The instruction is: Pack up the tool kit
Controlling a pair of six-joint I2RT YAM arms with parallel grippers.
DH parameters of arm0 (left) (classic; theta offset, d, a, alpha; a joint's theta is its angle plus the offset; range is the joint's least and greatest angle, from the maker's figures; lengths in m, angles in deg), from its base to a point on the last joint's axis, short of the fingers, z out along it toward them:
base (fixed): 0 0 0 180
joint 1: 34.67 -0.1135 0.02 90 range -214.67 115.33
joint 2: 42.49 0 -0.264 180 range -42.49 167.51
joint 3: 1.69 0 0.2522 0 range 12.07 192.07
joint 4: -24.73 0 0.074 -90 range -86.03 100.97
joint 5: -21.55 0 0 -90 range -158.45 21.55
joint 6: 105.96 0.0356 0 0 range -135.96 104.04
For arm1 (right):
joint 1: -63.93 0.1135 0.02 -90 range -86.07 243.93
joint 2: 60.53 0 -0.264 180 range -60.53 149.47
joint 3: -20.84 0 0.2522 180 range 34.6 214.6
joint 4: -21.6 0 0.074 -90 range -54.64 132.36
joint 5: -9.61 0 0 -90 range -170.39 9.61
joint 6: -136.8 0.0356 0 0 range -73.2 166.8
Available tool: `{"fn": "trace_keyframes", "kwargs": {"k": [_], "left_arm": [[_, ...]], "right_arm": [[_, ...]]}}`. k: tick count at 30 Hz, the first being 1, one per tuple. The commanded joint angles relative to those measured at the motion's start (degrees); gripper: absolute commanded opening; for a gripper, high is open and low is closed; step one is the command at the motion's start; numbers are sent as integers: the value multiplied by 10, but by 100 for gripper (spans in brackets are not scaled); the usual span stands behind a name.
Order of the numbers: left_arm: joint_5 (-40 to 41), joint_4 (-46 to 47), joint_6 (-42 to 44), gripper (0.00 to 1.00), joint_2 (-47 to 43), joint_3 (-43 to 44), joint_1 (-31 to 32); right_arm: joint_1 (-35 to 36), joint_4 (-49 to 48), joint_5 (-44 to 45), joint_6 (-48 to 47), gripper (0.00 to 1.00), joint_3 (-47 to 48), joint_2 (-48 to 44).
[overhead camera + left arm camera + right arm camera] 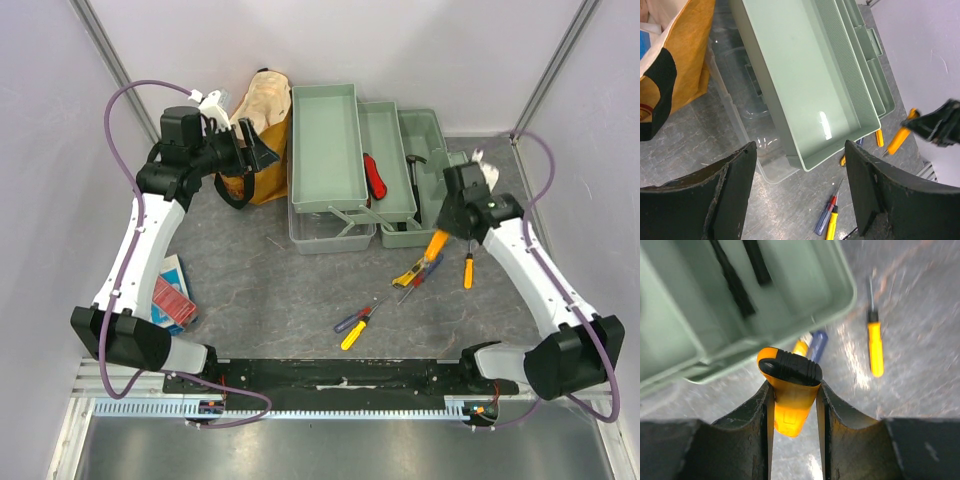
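The pale green toolbox (pixel 325 150) stands at the back with its trays folded out; the left wrist view shows its nearest tray (pixel 810 90) bare. A red-handled tool (pixel 373 178) lies in the middle tray. My right gripper (pixel 440 238) is shut on an orange-handled tool (pixel 792 390) with a black end cap, just in front of the box's right corner (pixel 740 305). My left gripper (pixel 262 150) hangs open and holds nothing, above the box's left side. Loose on the table are a yellow screwdriver (pixel 468 268), a blue and yellow pair (pixel 355 325), and more (pixel 415 272) near the held tool.
A mustard-yellow bag (pixel 262 130) stands against the toolbox's left side, close to my left gripper. A red-blue booklet (pixel 172 295) lies by the left arm. The clear lid (pixel 740 115) sits under the front of the trays. Grey walls close in the back and sides.
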Motion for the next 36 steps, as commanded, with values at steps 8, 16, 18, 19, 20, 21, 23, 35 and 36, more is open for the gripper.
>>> {"fn": "trace_keyframes", "kwargs": {"k": [8,16,18,19,20,21,23,35,36], "left_arm": [[14,15,2,77,-27,3,2],[26,13,-2,77,-50,-17,1],[29,12,-3,77,-56,-18,1],[29,11,-4,77,-56,-18,1],[30,12,-6,77,-59,-20,1],[30,13,-8,77,-60,-24,2],[30,14,-7,77,-61,-25,1],[33,8,1,77,-51,-25,0],[33,8,2,77,-51,-26,0]], "right_arm": [[-2,-83,14,-129,7,257,81],[5,-133,-46,-181,9,350,216],[7,-127,-58,-201,9,370,240],[5,-127,-69,-213,10,376,248],[5,-126,-79,-217,10,384,257],[7,-124,-95,-220,10,395,266],[9,-118,-132,-226,10,412,288],[37,-105,-63,-252,17,427,365],[38,-106,-59,-253,17,428,371]]}}
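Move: The right gripper already holds the orange cutter in the air in front of the open tool box. Its goal, the free strip of the middle tray, lies about 17 cm ahead, 11 cm to the left and 3 cm lower. The red cutter in that tray lies some 3 cm left of this strip, the claw hammer about 6 cm right of it, 3 cm nearer and deeper down. From the left gripper the strip is roughly 9 cm ahead, 28 cm right and 20 cm below. Keep the right fingers shut on the orange cutter and carry it forward some 19 cm in an arc: climb steeply at first to clear the box's near edge, then sink about 8 cm over the middle tray. Swing left as you go, mostly in the later part, turning the wrist roughly 25 degrees counter-clockwise so the cutter lines up beside the red one. ##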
